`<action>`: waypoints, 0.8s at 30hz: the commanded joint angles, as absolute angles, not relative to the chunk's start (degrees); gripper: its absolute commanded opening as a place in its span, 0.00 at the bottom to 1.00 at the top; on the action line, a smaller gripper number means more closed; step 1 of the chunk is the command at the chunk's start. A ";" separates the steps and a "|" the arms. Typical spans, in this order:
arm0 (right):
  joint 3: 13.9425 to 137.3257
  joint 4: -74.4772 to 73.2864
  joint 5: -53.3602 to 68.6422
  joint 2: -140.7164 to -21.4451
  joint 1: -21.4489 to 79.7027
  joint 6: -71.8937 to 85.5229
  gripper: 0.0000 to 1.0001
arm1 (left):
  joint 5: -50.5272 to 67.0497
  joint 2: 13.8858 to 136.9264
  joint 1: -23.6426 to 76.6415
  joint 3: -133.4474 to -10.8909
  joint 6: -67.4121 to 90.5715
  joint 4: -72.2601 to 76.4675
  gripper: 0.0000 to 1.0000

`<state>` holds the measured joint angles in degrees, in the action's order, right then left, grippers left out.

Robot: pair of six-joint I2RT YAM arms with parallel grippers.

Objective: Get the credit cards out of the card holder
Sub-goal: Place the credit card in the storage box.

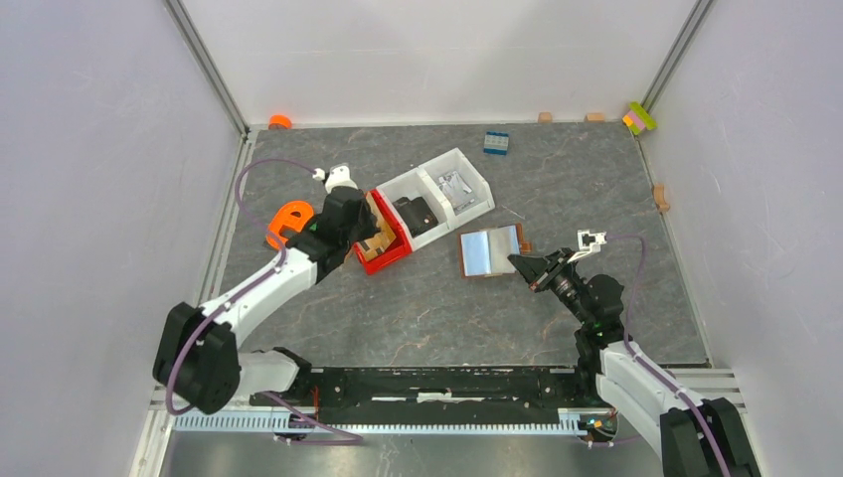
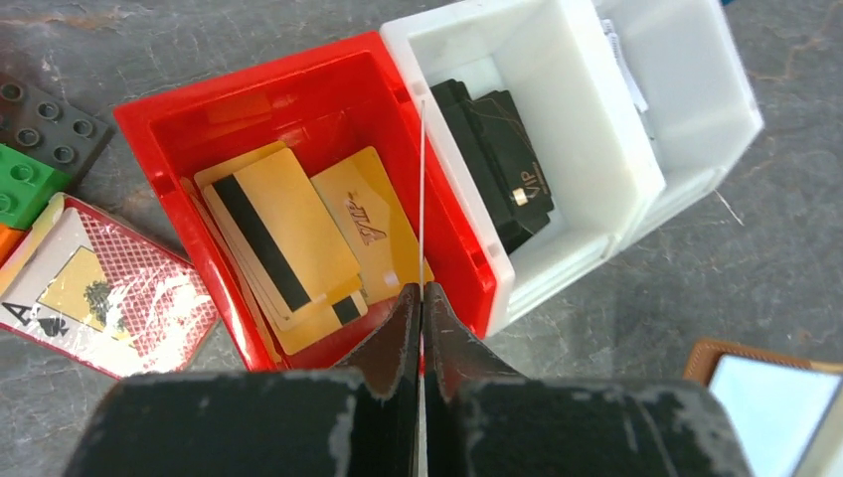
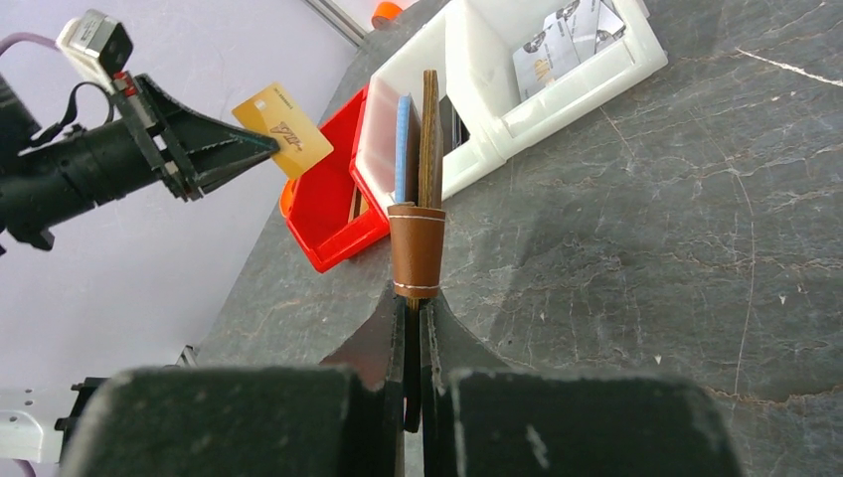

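My right gripper (image 1: pixel 524 264) (image 3: pixel 416 294) is shut on the strap tab of the brown card holder (image 3: pixel 429 129), which is held roughly flat above the table. A pale blue credit card (image 3: pixel 404 149) (image 1: pixel 490 250) sits in the holder. My left gripper (image 1: pixel 364 237) (image 2: pixel 421 294) is shut on an orange-tan credit card (image 3: pixel 283 129). In the left wrist view this card shows edge-on as a thin line (image 2: pixel 422 179) above the red bin (image 2: pixel 249 89). Several gold cards (image 2: pixel 283 234) lie inside that bin.
A white two-part bin (image 1: pixel 467 164) (image 2: pixel 596 129) adjoins the red bin and holds black cards (image 2: pixel 502 159) and silvery cards (image 3: pixel 562 45). A playing-card pack (image 2: pixel 109 288) and toy bricks (image 2: pixel 30 149) lie left of the red bin. An orange ring (image 1: pixel 288 221) and blue brick (image 1: pixel 496 142) lie farther off.
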<state>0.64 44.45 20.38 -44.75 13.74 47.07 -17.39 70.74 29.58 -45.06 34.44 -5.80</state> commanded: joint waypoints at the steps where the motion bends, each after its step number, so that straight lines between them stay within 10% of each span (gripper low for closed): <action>1: 1.67 46.61 20.02 -45.23 13.47 46.33 0.00 | -11.93 77.04 26.41 -51.34 32.24 -11.29 0.02; 12: 1.76 46.56 19.58 -45.89 13.52 45.88 0.00 | -1.57 88.79 20.15 -56.60 32.27 -12.77 0.04; 17: 1.77 46.69 19.55 -46.12 13.48 45.84 0.00 | -5.44 91.00 19.32 -58.30 31.62 -16.04 0.44; 24: 1.92 47.70 20.30 -47.35 13.53 45.92 0.00 | -6.01 86.41 19.58 -57.66 31.68 -17.27 0.59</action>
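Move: The left hand, with a gold card already pinched edge-on, has the red storage box about 5 cm ahead and some 12 cm below. The white compartment with the black cards is roughly 8 cm ahead, 8 cm to the right; the playing-card pack lies level with the hand, about 9 cm to the left. From the right hand, the red box is about 14 cm ahead, 25 cm to the left, 11 cm below. The left hand sinks about 8 cm towards the red box, easing some 3 cm forward and slightly left, while the wrist tips the fingers about 20 degrees farther down so the card's free end leads in over the cards already there. Near the bottom of the descent the fingers spread to a little over half open and let go of the card, and the hand then hovers just above the box, barely rising. ##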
